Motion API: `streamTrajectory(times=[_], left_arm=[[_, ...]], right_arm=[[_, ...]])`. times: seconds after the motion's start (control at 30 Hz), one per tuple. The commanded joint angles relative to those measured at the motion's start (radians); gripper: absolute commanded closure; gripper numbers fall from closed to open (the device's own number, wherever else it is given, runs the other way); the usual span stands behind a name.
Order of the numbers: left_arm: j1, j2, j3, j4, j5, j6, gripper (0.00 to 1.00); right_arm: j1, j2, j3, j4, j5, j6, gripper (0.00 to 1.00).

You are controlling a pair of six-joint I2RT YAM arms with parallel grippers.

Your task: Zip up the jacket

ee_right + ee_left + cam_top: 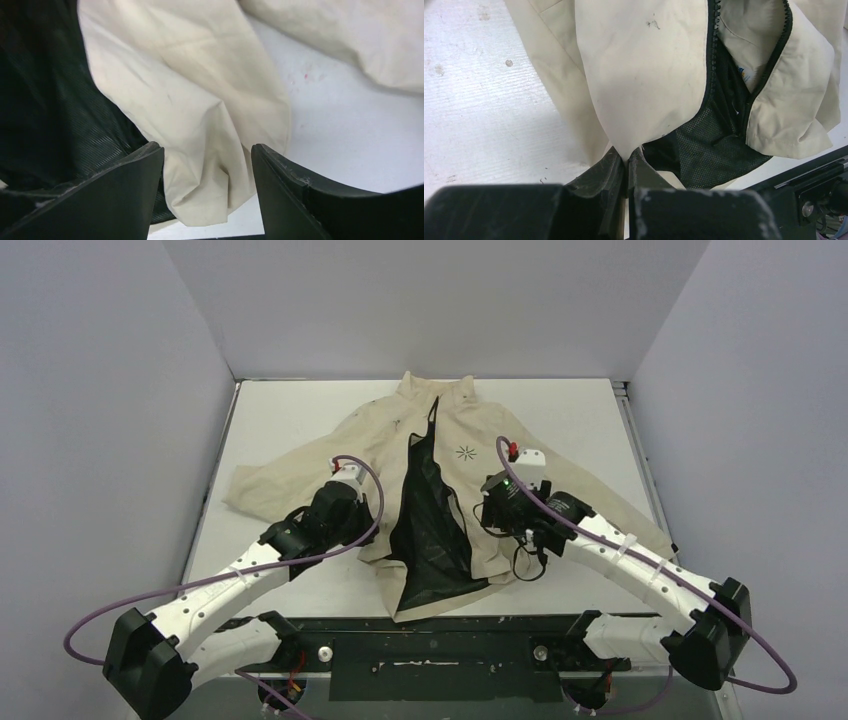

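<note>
The beige jacket lies flat on the white table, collar at the far side. Its front is spread apart and shows black mesh lining. In the left wrist view the black zipper teeth run down the edge of the left front panel. My left gripper is shut on a pinch of that panel's beige cloth near the hem. My right gripper stands open over the right front panel's lower corner, whose cloth lies loose between the fingers. A small dark starburst logo marks the chest.
Grey walls enclose the table on three sides. A black mounting rail runs along the near edge under the jacket's hem. The right sleeve stretches toward the right edge, partly under my right arm.
</note>
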Motion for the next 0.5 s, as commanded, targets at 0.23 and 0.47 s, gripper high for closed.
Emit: streamTrajectory(times=[0.23, 0.47], left_arm=[[0.011, -0.002, 0.005, 0.054, 0.013, 0.008, 1.0], [0.018, -0.018, -0.015, 0.066, 0.029, 0.006, 1.0]], right_arm=[[0.048, -0.053, 0.084, 0.116, -0.343, -0.022, 0.33], [0.113, -0.001, -0.022, 0.078, -0.284, 0.084, 0.38]])
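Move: The left hand already pinches the lower edge of the jacket's left front, right at its fingertips. From the open right hand that held flap lies about 20 cm to the left, roughly level in reach and height. Between them, some 9 cm to the right hand's left, 2 cm back and 10 cm below, spreads the black lining. The lower inner corner of the right front is about 6 cm back, straight in line sideways and 9 cm below. The right hand, empty and wide open, first lifts about 5 cm clear of the right front, then sweeps some 7 cm left and 4 cm back over the black lining towards the flap in the left hand, sinking about 3 cm again at the end. As it goes it rolls its left side up and turns counter-clockwise, some 20 degrees in all, while the left hand stays put and keeps its pinch on the left front. ##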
